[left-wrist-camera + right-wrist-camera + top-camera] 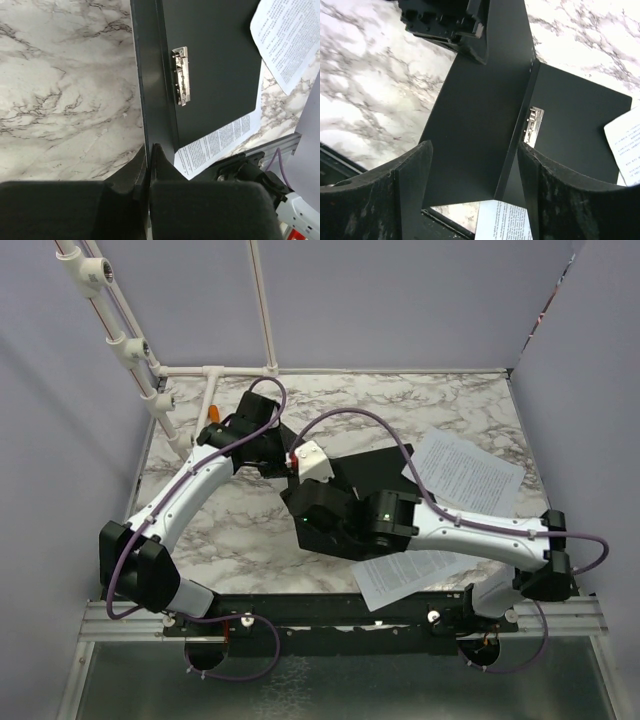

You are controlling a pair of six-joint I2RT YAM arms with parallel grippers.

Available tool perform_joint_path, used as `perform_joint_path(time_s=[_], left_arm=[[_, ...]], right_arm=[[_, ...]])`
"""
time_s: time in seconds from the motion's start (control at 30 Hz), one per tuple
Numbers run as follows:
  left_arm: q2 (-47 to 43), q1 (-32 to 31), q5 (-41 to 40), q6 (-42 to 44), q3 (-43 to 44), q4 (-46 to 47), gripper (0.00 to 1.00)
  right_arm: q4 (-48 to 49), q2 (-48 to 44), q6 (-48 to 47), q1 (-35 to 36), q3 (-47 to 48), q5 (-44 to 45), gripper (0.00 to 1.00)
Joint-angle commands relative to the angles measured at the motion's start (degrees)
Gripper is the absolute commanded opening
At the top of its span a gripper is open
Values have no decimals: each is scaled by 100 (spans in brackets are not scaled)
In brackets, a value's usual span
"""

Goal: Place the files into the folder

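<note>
The folder (375, 475) lies open in the middle of the table, black inside up, its metal spine clip (181, 75) showing. Its left cover (475, 115) stands tilted up off the table. My left gripper (150, 152) is shut on that cover's edge. My right gripper (476, 177) hangs open above the raised cover and the spine, with nothing between its fingers (415, 185). The files are loose printed sheets: one (468, 475) lies at the folder's right edge, another (405, 575) pokes out from under its near edge.
The marble table (230, 530) shows bare to the left of the folder. White pipe framing (130, 345) stands at the back left. A metal rail (330, 615) runs along the near edge by the arm bases. Grey walls close in the sides.
</note>
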Motion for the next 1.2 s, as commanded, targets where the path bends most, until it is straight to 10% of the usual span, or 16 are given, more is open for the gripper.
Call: perform_joint_path(time_s=[0.0, 0.3, 0.63, 1.17], left_arm=[[-196, 110, -424, 251, -217, 227, 0], [-345, 577, 116, 383, -864, 1250, 0], [-66, 928, 39, 669, -1522, 1576, 0], [13, 1342, -1244, 895, -2224, 1576, 0]], right_arm=[[667, -837, -96, 25, -380, -505, 76], [46, -1751, 582, -162, -1245, -247, 93], [148, -2246, 1113, -1521, -2709, -1835, 95], [1388, -1004, 977, -3034, -3448, -3353, 95]])
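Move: The left hand already pinches the raised cover's free edge; the table spot where that edge would lie flat is about 15 cm to its left, 2 cm ahead and 19 cm below, with the folder spine 10 cm right and 4 cm back. From the open right hand, the metal clip lies roughly 7 cm ahead, 10 cm right and 24 cm down; the lower file is 12 cm back and 22 cm right, the upper file 15 cm ahead and 38 cm right. Down and leftward, the left hand swings the pinched cover away from the spine, some 9 cm lower and 7 cm over, keeping its grip. The empty right hand first lifts about 5 cm clear, spreading its fingers wider, then sweeps right and sinks towards the clip, tipping its fingers down nearly 30 degrees and turning clockwise. ##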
